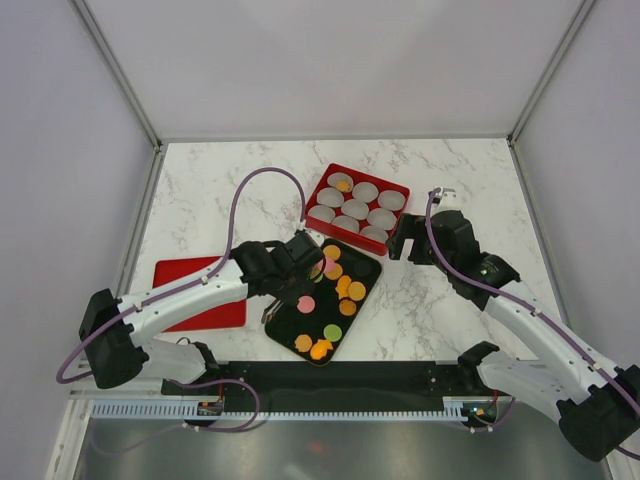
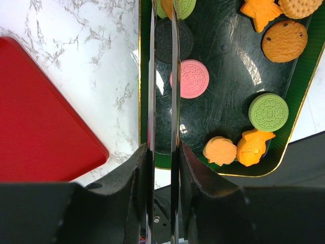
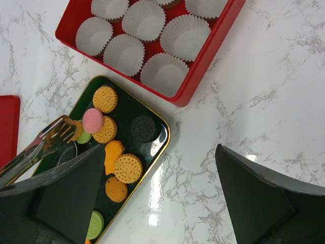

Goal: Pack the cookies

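Note:
The cookies lie on a black gold-rimmed tray (image 1: 288, 322): orange ones (image 1: 350, 288), two pink ones, two green ones (image 2: 268, 112) and two dark ones. One orange cookie (image 1: 343, 185) sits in a paper cup of the red box (image 1: 370, 176). My left gripper (image 1: 300, 258) is shut on metal tongs (image 2: 162, 101), which reach over the tray's left side. The tongs' tips (image 3: 65, 127) are beside a raised pink cookie (image 3: 93, 119); whether they pinch it I cannot tell. My right gripper (image 3: 157, 152) stands open and holds nothing, over the marble right of the tray.
The red box holds several white paper cups (image 3: 144, 20), all but one without a cookie. A flat red lid (image 1: 200, 290) lies on the marble left of the tray. White walls and metal posts enclose the table.

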### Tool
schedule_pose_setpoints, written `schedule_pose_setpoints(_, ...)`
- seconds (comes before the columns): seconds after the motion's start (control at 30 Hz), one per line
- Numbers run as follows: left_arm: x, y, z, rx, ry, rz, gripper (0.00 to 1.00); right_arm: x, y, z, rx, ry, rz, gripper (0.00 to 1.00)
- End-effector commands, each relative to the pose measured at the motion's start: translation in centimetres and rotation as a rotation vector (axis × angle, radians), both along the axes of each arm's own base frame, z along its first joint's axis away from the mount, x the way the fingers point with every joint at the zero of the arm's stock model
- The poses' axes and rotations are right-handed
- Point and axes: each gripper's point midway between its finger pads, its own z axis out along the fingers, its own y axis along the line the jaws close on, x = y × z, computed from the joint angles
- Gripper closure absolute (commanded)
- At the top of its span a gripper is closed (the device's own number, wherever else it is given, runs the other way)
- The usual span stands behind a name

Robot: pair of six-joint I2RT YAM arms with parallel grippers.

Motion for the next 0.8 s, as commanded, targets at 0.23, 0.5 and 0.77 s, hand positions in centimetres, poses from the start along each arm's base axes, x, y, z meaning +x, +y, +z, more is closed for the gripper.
schedule_pose_setpoints(0.23,0.5,-1.7,2.4,-0.087,-0.030,-0.006,0.75,0.2,0.0,1.4,0.032,-0.045,-0.008,0.02)
schedule_pose_setpoints(0.5,0.4,-2.5,4.9,-0.151,-0.046,-0.033,0.82,0.3,0.0,1.7,0.032,-0.053,-0.008,0.02)
schedule_pose_setpoints(0.77,1.7,-4.0,9.2,-0.229,-0.116,-0.039,0.83,0.4,0.2,2.3,0.038,-0.059,-0.002,0.02)
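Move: My left hand already squeezes the tongs, their tips shut on an orange cookie about 5 cm ahead of that hand, 5 cm to its right and 9 cm below. The red box it goes to has its middle some 18 cm ahead and 14 cm right, 8 cm lower. The green cookie sits right by the held one, and a pink cookie about 6 cm ahead, 7 cm right. From my right hand the box lies 8 cm ahead, 11 cm left, 14 cm down. With the tongs kept squeezed shut on the orange cookie, I raise my left hand about 6 cm off the tray, slowly at first, then faster, while drifting some 3 cm to my right over the green and pink cookies. My wrist rolls about 10 degrees, its left side dipping, and my fingers hold their grip on the tongs. ##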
